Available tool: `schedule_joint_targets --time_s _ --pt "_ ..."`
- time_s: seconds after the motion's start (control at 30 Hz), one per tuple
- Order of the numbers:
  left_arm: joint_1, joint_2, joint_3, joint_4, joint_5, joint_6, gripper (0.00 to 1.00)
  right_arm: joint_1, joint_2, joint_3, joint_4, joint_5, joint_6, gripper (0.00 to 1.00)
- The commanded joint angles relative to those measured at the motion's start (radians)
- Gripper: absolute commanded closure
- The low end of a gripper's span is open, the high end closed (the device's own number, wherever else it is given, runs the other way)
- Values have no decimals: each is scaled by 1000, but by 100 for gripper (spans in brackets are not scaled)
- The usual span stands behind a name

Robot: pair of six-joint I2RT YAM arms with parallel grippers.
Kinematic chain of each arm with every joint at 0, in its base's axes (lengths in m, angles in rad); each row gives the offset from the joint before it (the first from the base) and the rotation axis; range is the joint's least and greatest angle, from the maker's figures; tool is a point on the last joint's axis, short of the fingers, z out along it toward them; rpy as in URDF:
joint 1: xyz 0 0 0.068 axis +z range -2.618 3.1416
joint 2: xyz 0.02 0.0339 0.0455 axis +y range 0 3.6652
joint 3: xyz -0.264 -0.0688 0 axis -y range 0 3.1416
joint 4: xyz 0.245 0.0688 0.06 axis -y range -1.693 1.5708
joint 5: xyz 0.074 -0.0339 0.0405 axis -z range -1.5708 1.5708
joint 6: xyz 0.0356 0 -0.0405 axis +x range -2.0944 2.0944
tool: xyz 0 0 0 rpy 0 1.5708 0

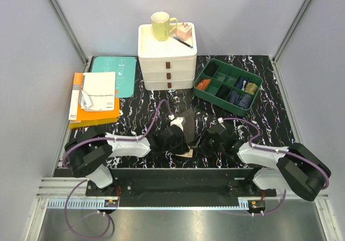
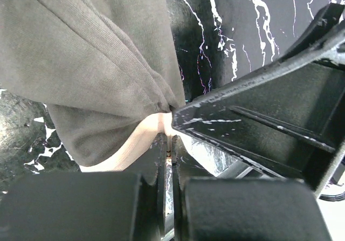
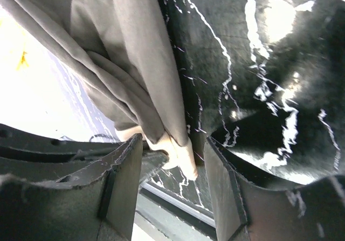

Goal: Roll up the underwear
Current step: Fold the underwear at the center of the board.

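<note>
The olive-brown underwear (image 1: 188, 123) with a beige waistband is bunched and lifted near the table's front edge, between both arms. In the left wrist view my left gripper (image 2: 171, 142) is shut on the beige waistband (image 2: 153, 126), and the olive cloth (image 2: 97, 63) spreads up and away from the jaws. In the right wrist view my right gripper (image 3: 173, 152) stands open. A fold of the waistband (image 3: 180, 153) and the olive cloth (image 3: 124, 52) hang between its fingers, which do not pinch them. From above, the left gripper (image 1: 175, 139) and right gripper (image 1: 211, 138) sit close together.
A white drawer unit (image 1: 167, 63) at the back carries a yellow-green mug (image 1: 161, 25). To its right is a green divided tray (image 1: 252, 78) of small sock bundles. Books and papers (image 1: 94, 98) lie at the left. The table top (image 1: 135, 111) is black marble-patterned.
</note>
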Motion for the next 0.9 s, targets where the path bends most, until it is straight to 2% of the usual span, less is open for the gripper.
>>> schedule_joint_targets --time_s 0.0,0.17,0.27,0.4,0.43,0.5,0.53,0.57,0.63,0.67,0.77,0.87 --pt "-15 0 -30 -81 0 9 100 -8 55 9 27 3 4 43" --pt "-18 -3 -24 -87 -12 14 100 -8 90 27 34 -43 -9 43" --pt "-20 10 -13 -95 -14 19 100 -10 111 52 11 -65 -42 49" --pt "-25 11 1 -104 -28 25 100 -8 141 76 -37 -71 -83 65" --pt "-25 11 4 -108 -32 28 100 -10 145 78 -42 -76 -92 74" --pt "-26 13 14 -112 -35 32 100 -8 154 72 -43 -76 -97 85" --pt "-26 10 18 -112 -34 34 100 -8 156 70 -40 -71 -97 95" --pt "-26 -1 22 -112 -32 34 90 -8 161 66 -40 -68 -97 100" --pt "-26 -21 34 -136 -34 32 74 -8 171 64 -39 -59 -100 100" --pt "-26 -53 38 -159 -47 32 55 -8 174 63 -39 -56 -100 100" --pt "-25 -142 56 -232 -99 34 28 -10 191 64 -37 -48 -100 100" --pt "-20 -235 54 -292 -146 32 21 -10 211 66 -32 -51 -100 100"
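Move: The underwear's folded right edge, just above the waistband, lies about 2 cm to the right gripper's left and 1 cm below it, level with it fore and aft. The waistband is some 3 cm nearer the base and 4 cm left of that gripper; the green organizer stands about 26 cm ahead and 13 cm to its right. From the left gripper, still shut on the waistband, that edge is roughly 2 cm ahead and 2 cm right. The underwear's folded edge just above the waistband is taken over by the right gripper, which slides about 1.5 cm left around it with fingers half open, then sinks about 1.5 cm as they shut and pinch the grey cloth. The left keeps its grip almost still until the right has closed, then opens wide, lets go of the waistband and lifts about 2.5 cm, easing slightly left. ##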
